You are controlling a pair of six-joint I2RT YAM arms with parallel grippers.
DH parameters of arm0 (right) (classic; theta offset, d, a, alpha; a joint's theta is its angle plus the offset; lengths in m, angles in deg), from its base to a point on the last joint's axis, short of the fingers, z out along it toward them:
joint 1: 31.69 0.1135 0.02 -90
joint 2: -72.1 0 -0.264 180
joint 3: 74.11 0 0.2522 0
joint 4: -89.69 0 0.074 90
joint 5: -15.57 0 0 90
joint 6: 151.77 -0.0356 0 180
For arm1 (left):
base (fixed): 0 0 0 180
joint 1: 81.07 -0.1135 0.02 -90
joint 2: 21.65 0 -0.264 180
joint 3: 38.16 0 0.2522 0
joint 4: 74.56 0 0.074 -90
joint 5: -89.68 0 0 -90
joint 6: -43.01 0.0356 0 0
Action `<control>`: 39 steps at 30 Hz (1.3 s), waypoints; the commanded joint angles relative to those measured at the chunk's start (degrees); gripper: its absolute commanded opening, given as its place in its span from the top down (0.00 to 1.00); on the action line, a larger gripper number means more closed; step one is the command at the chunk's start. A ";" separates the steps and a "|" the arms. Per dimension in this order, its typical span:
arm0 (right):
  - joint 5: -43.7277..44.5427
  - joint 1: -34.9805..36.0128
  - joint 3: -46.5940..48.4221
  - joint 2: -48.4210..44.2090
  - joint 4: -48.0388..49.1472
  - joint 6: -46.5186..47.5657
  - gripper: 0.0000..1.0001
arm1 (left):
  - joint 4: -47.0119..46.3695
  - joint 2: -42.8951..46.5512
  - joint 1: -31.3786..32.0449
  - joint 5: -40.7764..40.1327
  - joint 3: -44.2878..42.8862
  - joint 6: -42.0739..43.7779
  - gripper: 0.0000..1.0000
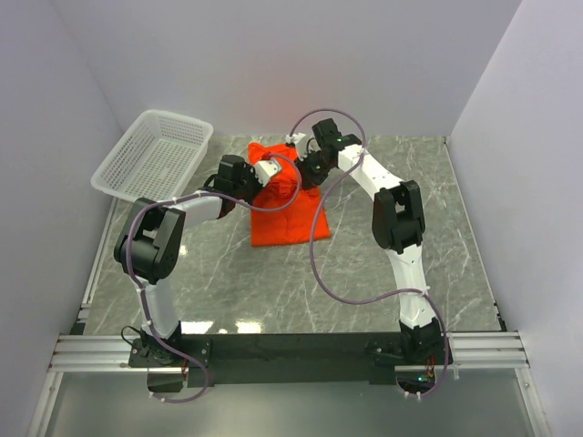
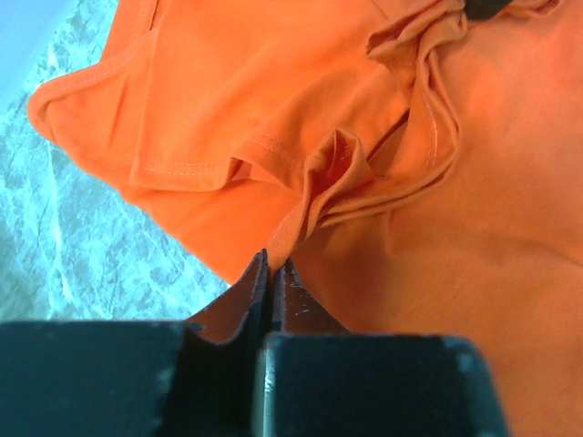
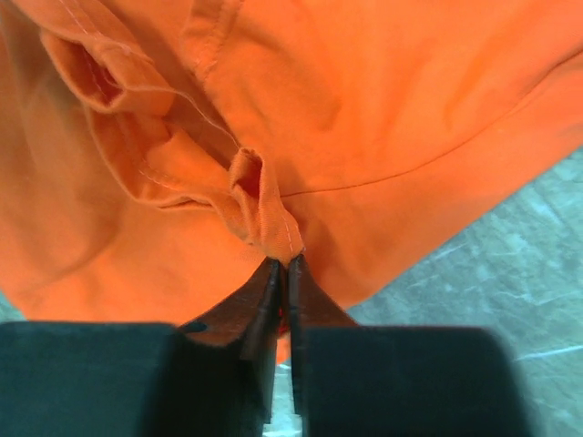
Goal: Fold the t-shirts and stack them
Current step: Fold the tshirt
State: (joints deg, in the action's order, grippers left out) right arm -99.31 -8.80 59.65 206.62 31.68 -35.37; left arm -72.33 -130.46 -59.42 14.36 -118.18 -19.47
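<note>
One bright orange-red t-shirt (image 1: 287, 218) lies partly bunched on the grey marble table, its near half flat and its far part lifted into folds. My left gripper (image 1: 278, 171) is shut on a pinch of the t-shirt (image 2: 383, 182) at its left side; the jaws (image 2: 276, 264) meet on a cloth fold. My right gripper (image 1: 305, 166) is shut on a hemmed fold of the t-shirt (image 3: 364, 109) just right of the left one; its tips (image 3: 284, 264) clamp the stitched edge. Both grippers hang close together above the shirt's far half.
A white plastic mesh basket (image 1: 155, 157) stands at the far left, tilted against the left wall. Grey walls close in the table on three sides. Purple cables (image 1: 319, 255) loop over the table from the right arm. Bare marble (image 1: 437, 209) lies right of the shirt.
</note>
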 commanded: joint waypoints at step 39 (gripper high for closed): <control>-13.18 -1.80 -44.42 -34.14 0.49 44.97 0.31 | 35.09 28.91 15.00 -9.13 12.20 -10.41 0.28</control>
State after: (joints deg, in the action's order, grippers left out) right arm -112.60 -10.50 15.09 176.06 30.20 7.68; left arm -38.34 -106.18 -46.24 10.93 -108.41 -38.72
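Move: My two hands each still pinch a bunched edge of the orange t-shirt across its middle. The t-shirt's near-left corner lies about 17 cm back and 3 cm left of my left hand, some 3 cm lower; its near-right corner lies about 15 cm back and 5 cm right of my right hand, 3 cm lower. From my left hand the far edge is about 11 cm ahead and 3 cm right, the basket 8 cm ahead and 27 cm left. I open both grippers to let go of the pinched cloth while easing about 4 cm forward, then lift clear and swing back over the t-shirt to its near edge, sinking as I arrive. My left hand ends some 19 cm back, tipped about 25 degrees further down beside the near-left corner; my right ends 16 cm back and 6 cm right, turned counter-clockwise, its open fingers at the near-right corner. ##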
